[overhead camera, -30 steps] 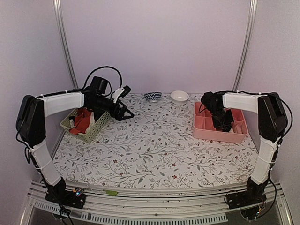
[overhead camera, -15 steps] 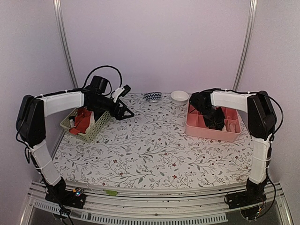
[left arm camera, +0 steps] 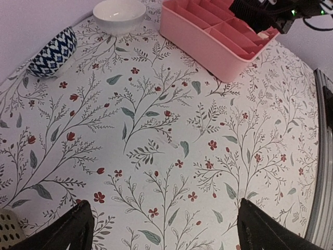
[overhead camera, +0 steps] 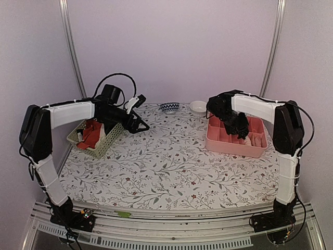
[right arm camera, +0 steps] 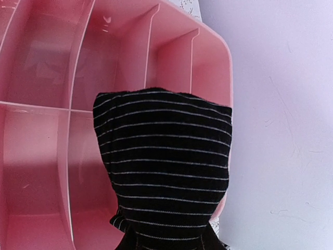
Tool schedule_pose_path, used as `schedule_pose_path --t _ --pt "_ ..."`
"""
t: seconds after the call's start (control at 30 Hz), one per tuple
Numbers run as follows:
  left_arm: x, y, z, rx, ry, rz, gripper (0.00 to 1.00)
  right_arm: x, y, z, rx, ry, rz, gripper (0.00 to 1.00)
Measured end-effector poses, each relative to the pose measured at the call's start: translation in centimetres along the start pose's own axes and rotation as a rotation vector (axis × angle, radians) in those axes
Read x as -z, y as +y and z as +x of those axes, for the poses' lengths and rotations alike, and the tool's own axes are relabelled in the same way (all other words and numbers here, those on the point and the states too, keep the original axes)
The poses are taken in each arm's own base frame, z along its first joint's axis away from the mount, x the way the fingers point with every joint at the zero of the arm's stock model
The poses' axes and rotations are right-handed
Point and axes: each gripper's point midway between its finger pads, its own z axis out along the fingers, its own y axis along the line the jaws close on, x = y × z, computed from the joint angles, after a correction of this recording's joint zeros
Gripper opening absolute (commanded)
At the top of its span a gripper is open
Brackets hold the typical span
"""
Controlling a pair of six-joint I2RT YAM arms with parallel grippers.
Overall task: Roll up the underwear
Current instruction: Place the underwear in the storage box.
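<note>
A rolled black underwear (right arm camera: 164, 166) with thin pale ribs fills the right wrist view. My right gripper (right arm camera: 167, 244) is shut on its lower end, and the cloth hides the fingertips. It hangs over the divided compartments of the pink tray (right arm camera: 47, 130). From above, the right gripper (overhead camera: 241, 128) sits over the tray's middle. A red-orange underwear with a cream part (overhead camera: 92, 133) lies in the pale green basket (overhead camera: 106, 141). My left gripper (overhead camera: 139, 125) hovers just right of the basket, open, with only tablecloth between its fingers (left arm camera: 70, 232).
The pink tray (overhead camera: 234, 149) stands at the back right of the floral tablecloth. A blue patterned bowl (overhead camera: 169, 107) and a white bowl (overhead camera: 197, 107) sit by the back wall. The left wrist view shows both bowls, blue (left arm camera: 52, 46) and white (left arm camera: 118, 9).
My right arm has swung left and back with the black underwear in its grip, and the pink tray has slid a little to the left. The left arm has not moved.
</note>
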Motion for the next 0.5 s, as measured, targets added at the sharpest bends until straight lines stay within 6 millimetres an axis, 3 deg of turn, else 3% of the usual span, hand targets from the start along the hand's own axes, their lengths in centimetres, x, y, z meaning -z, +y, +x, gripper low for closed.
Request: schedule_pose_path --t 0.27,0.5 --pt "-0.1 0.0 0.1 0.002 0.003 0.0 0.96 -2.5 3.5 2.5 0.053 0.076 -0.047 0.0" --pt "-0.1 0.0 0.1 0.001 0.002 0.001 0.96 -2.7 5.8 2.2 0.032 0.05 -0.103 0.0"
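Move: The right hand holds the rolled black underwear above the pink storage box. Its slot, third from the right in the front row, lies about 9 cm below the hand, roughly 1 cm ahead and 1 cm left. A pale pink roll fills the next slot, some 5 cm right of that one; the white bowl stands about 16 cm ahead of the hand and 15 cm left. From the left hand the slot is about 41 cm right, level ahead, 12 cm down. Lower the right gripper about 6 cm to take the striped roll down into its front-row slot, left of the pale pink rolls. Sink almost straight at first, then ease some 2 cm left while still descending, letting the wrist tilt about 5 degrees. Keep the fingers closed on the roll. ##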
